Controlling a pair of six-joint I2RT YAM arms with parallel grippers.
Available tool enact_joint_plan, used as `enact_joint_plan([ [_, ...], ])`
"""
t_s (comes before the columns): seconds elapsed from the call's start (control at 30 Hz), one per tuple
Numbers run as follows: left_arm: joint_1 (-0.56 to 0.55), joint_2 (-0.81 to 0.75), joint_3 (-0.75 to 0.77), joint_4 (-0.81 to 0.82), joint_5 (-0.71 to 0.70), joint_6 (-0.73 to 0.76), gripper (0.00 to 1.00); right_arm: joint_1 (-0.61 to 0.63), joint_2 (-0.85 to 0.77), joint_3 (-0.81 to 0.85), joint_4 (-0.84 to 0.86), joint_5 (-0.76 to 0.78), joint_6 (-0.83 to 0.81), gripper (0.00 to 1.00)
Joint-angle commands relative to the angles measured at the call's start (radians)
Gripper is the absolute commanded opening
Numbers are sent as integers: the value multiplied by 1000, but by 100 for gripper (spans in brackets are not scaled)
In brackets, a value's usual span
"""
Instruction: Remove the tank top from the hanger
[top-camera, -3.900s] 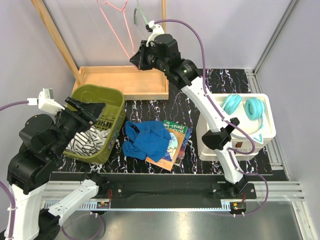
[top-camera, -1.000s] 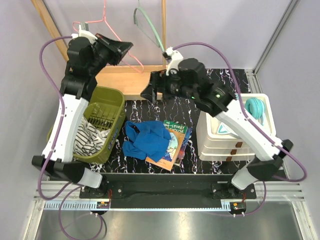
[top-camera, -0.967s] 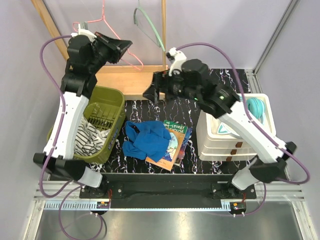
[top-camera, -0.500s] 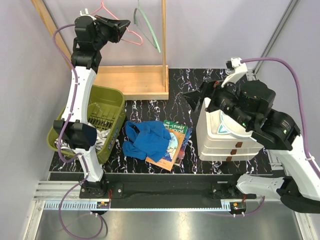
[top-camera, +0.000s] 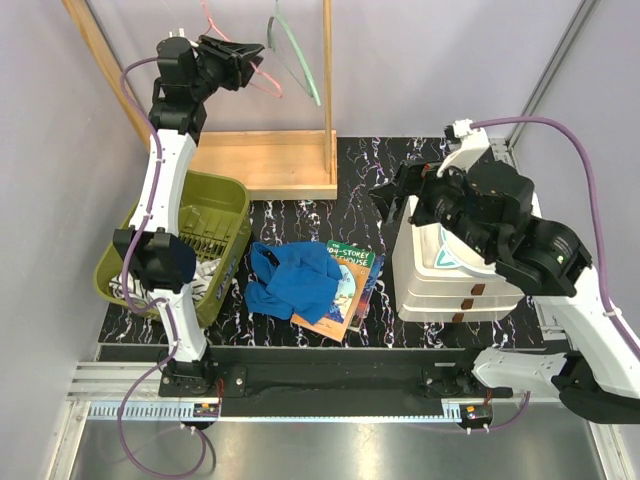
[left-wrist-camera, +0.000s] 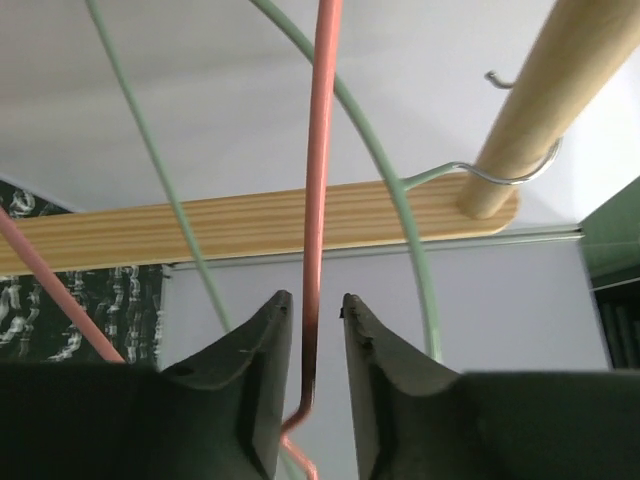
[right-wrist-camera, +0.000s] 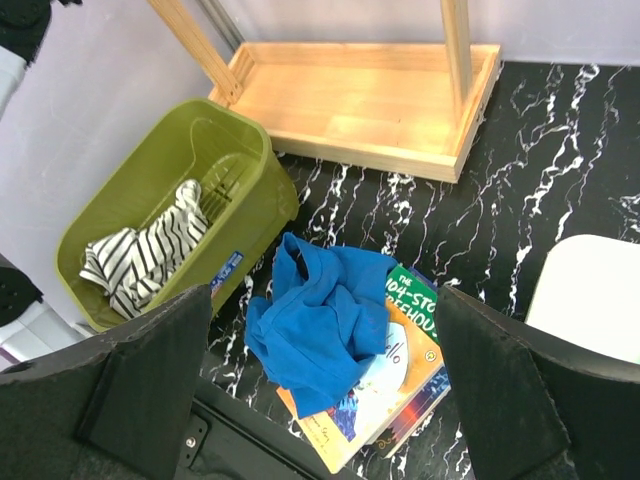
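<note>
The blue tank top (top-camera: 295, 280) lies crumpled on the table, partly over a stack of books (top-camera: 352, 292), off any hanger. High at the back left, my left gripper (top-camera: 250, 50) is at the rack. In the left wrist view its jaws (left-wrist-camera: 315, 300) stand slightly open around the pink hanger's wire (left-wrist-camera: 318, 150), with a thin gap on each side. A green hanger (left-wrist-camera: 400, 170) hooks on the wooden rod (left-wrist-camera: 540, 110) beside it. My right gripper (top-camera: 385, 192) hangs wide open above the table. Its wrist view looks down at the tank top (right-wrist-camera: 320, 320) between the fingers, holding nothing.
A green basket (top-camera: 228, 198) at the left holds a striped garment (right-wrist-camera: 150, 255). The wooden rack base (top-camera: 265, 165) sits at the back. A white drawer unit (top-camera: 450, 290) stands at the right under my right arm. The books (right-wrist-camera: 400, 370) lie under the tank top's right side.
My left arm moved over to the pink hanger at the rack and its jaws have loosened off the wire. My right arm swung from the rack to the right, above the drawers.
</note>
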Motion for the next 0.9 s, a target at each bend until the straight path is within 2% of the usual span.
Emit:
enact_joint_plan([
  [0.0,16,-89,-13,-14,43,96,43,0,41,26,13,-27,0,100],
  [0.03,16,-105,-22,-28,26,122,50,0,50,26,13,-35,0,100],
  [0.1,18,-161,-36,-73,8,208,55,-2,60,23,11,-48,3,100],
  [0.17,18,-225,-66,-110,-11,278,68,-2,75,16,11,-68,4,100],
  [0.23,16,-274,-124,-128,-12,320,69,-2,98,10,16,-87,-2,100],
  [0.27,16,-333,-155,-139,-12,351,73,-2,106,7,19,-102,-11,100],
  [0.43,16,-539,-369,-212,-6,479,75,0,214,24,42,-188,-46,100],
  [0.63,15,-919,-678,-278,-34,581,79,0,345,49,111,-341,-16,100],
  [0.73,13,-1033,-789,-332,30,644,80,0,400,55,131,-403,19,100],
  [0.83,-30,-1122,-913,-424,38,685,79,-2,420,43,148,-415,53,100],
  [0.87,-86,-1141,-945,-470,19,690,79,0,419,35,154,-415,58,100],
])
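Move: The blue tank top lies crumpled on the table about 17 cm to the right hand's left, level with it fore and aft and some 42 cm below. The books are about 6 cm left of that hand at the same depth. The left hand still has the pink hanger's rod between its fingers, with the green hanger roughly 9 cm to its right and 1 cm farther out. From the left hand the blue tank top is about 35 cm back, 9 cm right and 45 cm down. Back towards its base goes the left hand, about 30 cm: after a small dip its already parting fingers spread wide, the pink hanger's rod comes free, and the wrist rolls some 30 degrees, left side rising. Left and down together, about 13 cm each way, the right hand heads for the blue tank top, fingers staying wide open, the wrist tipping down and turning counter-clockwise. ##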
